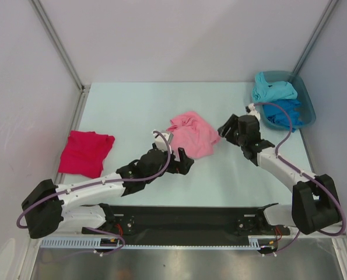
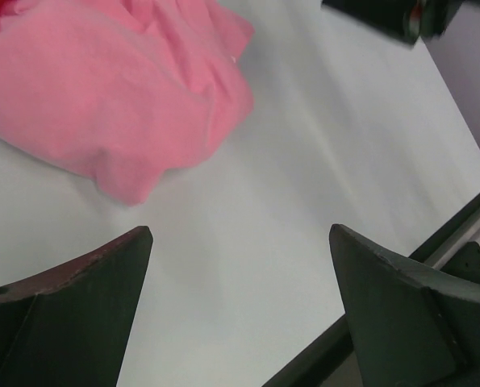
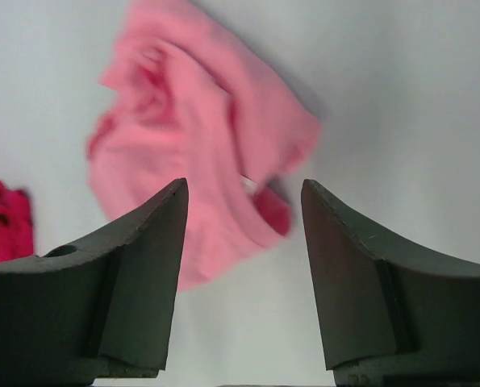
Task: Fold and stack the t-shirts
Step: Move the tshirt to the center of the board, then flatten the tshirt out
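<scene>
A crumpled light pink t-shirt (image 1: 192, 133) lies mid-table, also seen in the left wrist view (image 2: 102, 89) and the right wrist view (image 3: 199, 129). A crimson t-shirt (image 1: 86, 151) lies flat at the left and shows at the edge of the right wrist view (image 3: 2, 222). Turquoise (image 1: 272, 89) and blue (image 1: 285, 112) t-shirts are heaped in the tub. My left gripper (image 1: 186, 161) (image 2: 240, 234) is open just in front of the pink shirt's near edge, holding nothing. My right gripper (image 1: 224, 130) (image 3: 244, 189) is open just right of the pink shirt, with nothing in it.
The teal plastic tub (image 1: 304, 93) stands at the back right corner. Grey walls with metal posts enclose the table on three sides. A black rail (image 1: 185, 219) carrying the arm bases runs along the near edge.
</scene>
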### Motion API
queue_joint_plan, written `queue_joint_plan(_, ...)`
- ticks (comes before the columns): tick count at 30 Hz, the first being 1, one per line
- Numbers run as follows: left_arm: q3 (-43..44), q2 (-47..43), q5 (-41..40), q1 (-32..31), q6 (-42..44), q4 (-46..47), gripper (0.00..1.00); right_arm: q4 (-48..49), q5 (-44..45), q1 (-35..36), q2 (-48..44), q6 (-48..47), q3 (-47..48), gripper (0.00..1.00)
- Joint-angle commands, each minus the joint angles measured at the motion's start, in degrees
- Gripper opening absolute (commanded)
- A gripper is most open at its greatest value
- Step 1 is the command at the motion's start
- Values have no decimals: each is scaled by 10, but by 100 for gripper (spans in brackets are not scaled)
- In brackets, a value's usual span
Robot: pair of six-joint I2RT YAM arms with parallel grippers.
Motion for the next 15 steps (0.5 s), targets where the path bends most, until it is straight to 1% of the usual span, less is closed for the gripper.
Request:
queue_joint_plan(1,47,7,-36,18,26,-18,98,28,-41,-21,-13,12,-66,62)
queue_joint_plan(3,62,15,-23,46,17,-28,98,35,-48,-21,-20,11,-84,62)
queue_joint_plan(6,73,23,-8,62,12,-32,98,35,-58,-21,-24,10,-102,61)
queue_joint_plan(9,72,28,3,61,7,-26,98,42,-63,-21,-23,12,-114,61)
queue_joint_plan(11,68,30,7,62,2,-22,97,50,-82,-21,-17,16,-123,61)
queue_joint_plan(15,54,28,19,62,-10,-12,96,93,-122,-22,15,18,-134,60)
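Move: The pink t-shirt lies loose on the board, its middle about 13 cm to the right hand's left, roughly level with it in reach and some 14 cm below. From the left hand the shirt's middle is about 11 cm ahead, 2 cm to the right and 13 cm below. The bin of t-shirts stands some 12 cm ahead and 22 cm to the right of the right hand; the folded red t-shirt lies about 38 cm left and 4 cm ahead of the left hand. Beside the pink t-shirt's right-hand corner the right hand, empty and partly open, sinks about 8 cm while drawing back some 4 cm, its fingers tipping about 10 degrees further down, then all but stops just off the cloth. The left hand, wide open, reaches about 4 cm forward towards the shirt's near edge, with a slight rise and a small counter-clockwise turn. ##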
